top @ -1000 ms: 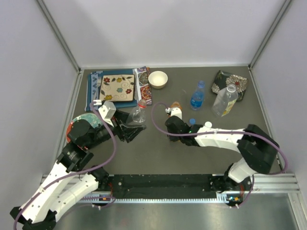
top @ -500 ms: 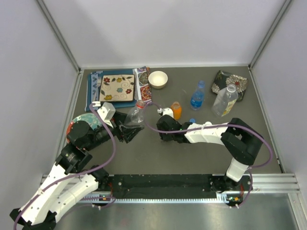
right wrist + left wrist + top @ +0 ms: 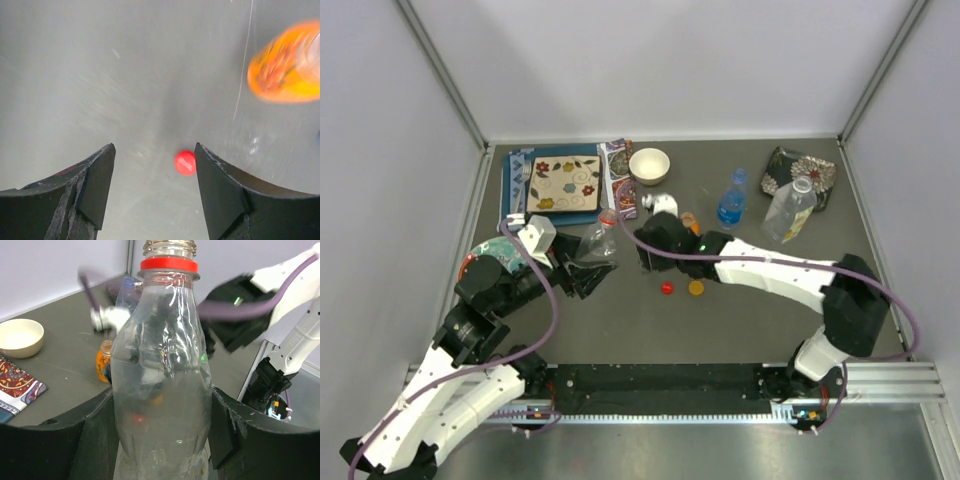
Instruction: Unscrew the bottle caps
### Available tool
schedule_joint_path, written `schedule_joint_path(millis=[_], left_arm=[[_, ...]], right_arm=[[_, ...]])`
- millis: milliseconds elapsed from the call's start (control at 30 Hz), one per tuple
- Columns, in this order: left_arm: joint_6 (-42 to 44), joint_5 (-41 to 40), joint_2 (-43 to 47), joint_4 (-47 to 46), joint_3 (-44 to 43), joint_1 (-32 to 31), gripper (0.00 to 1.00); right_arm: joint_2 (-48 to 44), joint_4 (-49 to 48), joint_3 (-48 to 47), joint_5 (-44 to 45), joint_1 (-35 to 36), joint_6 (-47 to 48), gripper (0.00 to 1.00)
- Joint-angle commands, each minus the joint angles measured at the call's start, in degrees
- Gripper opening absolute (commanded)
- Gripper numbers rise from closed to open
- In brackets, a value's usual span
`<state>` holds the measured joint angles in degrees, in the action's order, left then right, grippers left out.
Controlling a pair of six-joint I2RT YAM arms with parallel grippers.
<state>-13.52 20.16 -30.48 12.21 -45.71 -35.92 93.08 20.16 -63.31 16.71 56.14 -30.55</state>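
Observation:
My left gripper [image 3: 590, 258] is shut on the slim clear bottle [image 3: 603, 238], tilted, with a red ring on its open neck. In the left wrist view the gripper [image 3: 160, 410] clamps the bottle [image 3: 160, 365] on both sides. My right gripper [image 3: 648, 255] is open and empty just right of that bottle. In the right wrist view the gripper [image 3: 155, 155] hangs above the table, with the red cap [image 3: 185, 162] lying below it. The red cap [image 3: 667, 287] and orange cap [image 3: 696, 288] lie loose on the table. The short orange bottle [image 3: 690, 220] stands behind the right arm. The white and blue caps are hidden.
The blue-tinted bottle [image 3: 731, 205] and the wide clear bottle [image 3: 788, 212] stand at the back right by a dark patterned pad [image 3: 782, 165]. A white bowl [image 3: 649, 165] and a patterned plate on cloths [image 3: 563, 183] are at the back left.
My right gripper has left the orange bottle and moved left and back, toward the slim bottle. The red and orange caps now show on the table. The left gripper still holds the bottle.

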Motion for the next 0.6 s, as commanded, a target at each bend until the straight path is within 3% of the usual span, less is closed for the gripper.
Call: schedule_joint_path(millis=[0, 133, 233, 333, 467, 567], left_arm=[[0.6, -0.39, 1.13, -2.01, -0.34, 0.15, 0.44], [0.34, -0.21, 1.04, -2.19, 0.27, 0.24, 0.44], [0.25, -0.04, 0.42, -3.06, 1.06, 0.15, 0.45], [0.42, 0.93, -1.86, -3.94, 1.33, 0.15, 0.45], [-0.02, 2.51, -6.17, -5.0, 0.89, 0.15, 0.45], [-0.72, 4.0, -7.93, -6.4, 0.8, 0.06, 0.45]], right_arm=[[-9.49, 4.77, -13.93, 5.61, 0.72, 4.17, 0.66], [-12.56, 11.47, -24.82, 11.67, 0.55, 7.77, 0.69], [-16.07, 11.22, -24.68, 14.14, 0.55, 8.48, 0.7], [-22.4, 5.98, -21.79, 6.79, 0.55, 9.36, 0.72], [-31.27, -2.74, -17.12, -13.14, 0.46, 6.38, 0.82], [-32.87, -5.92, -14.83, -20.97, 0.55, 3.66, 0.86]])
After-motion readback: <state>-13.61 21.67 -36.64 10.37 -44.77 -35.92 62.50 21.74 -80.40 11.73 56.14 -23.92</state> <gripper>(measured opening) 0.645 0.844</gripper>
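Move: The right hand hangs about 8 cm above the red cap, which lies loose on the table almost directly under it, 1 cm back and 1 cm to its right. The clear bottle it turns to next is roughly 8 cm back, 9 cm left and 27 cm higher, already gripped in the left fingers, its middle some 3 cm above that hand. From the right hand, the orange cap lies 1 cm back and 7 cm right, the orange bottle 10 cm ahead and 6 cm right. Already free of the red cap, the right hand shoots up some 33 cm, edging forward at first and then drawing back, to above the level of the clear bottle. Its fingers open wider and swing up about 45 degrees from slanting down to nearly level, pointing forward-left. The left hand keeps its grip on the bottle and late on eases down and forward-right, about 2.5 cm each way. ##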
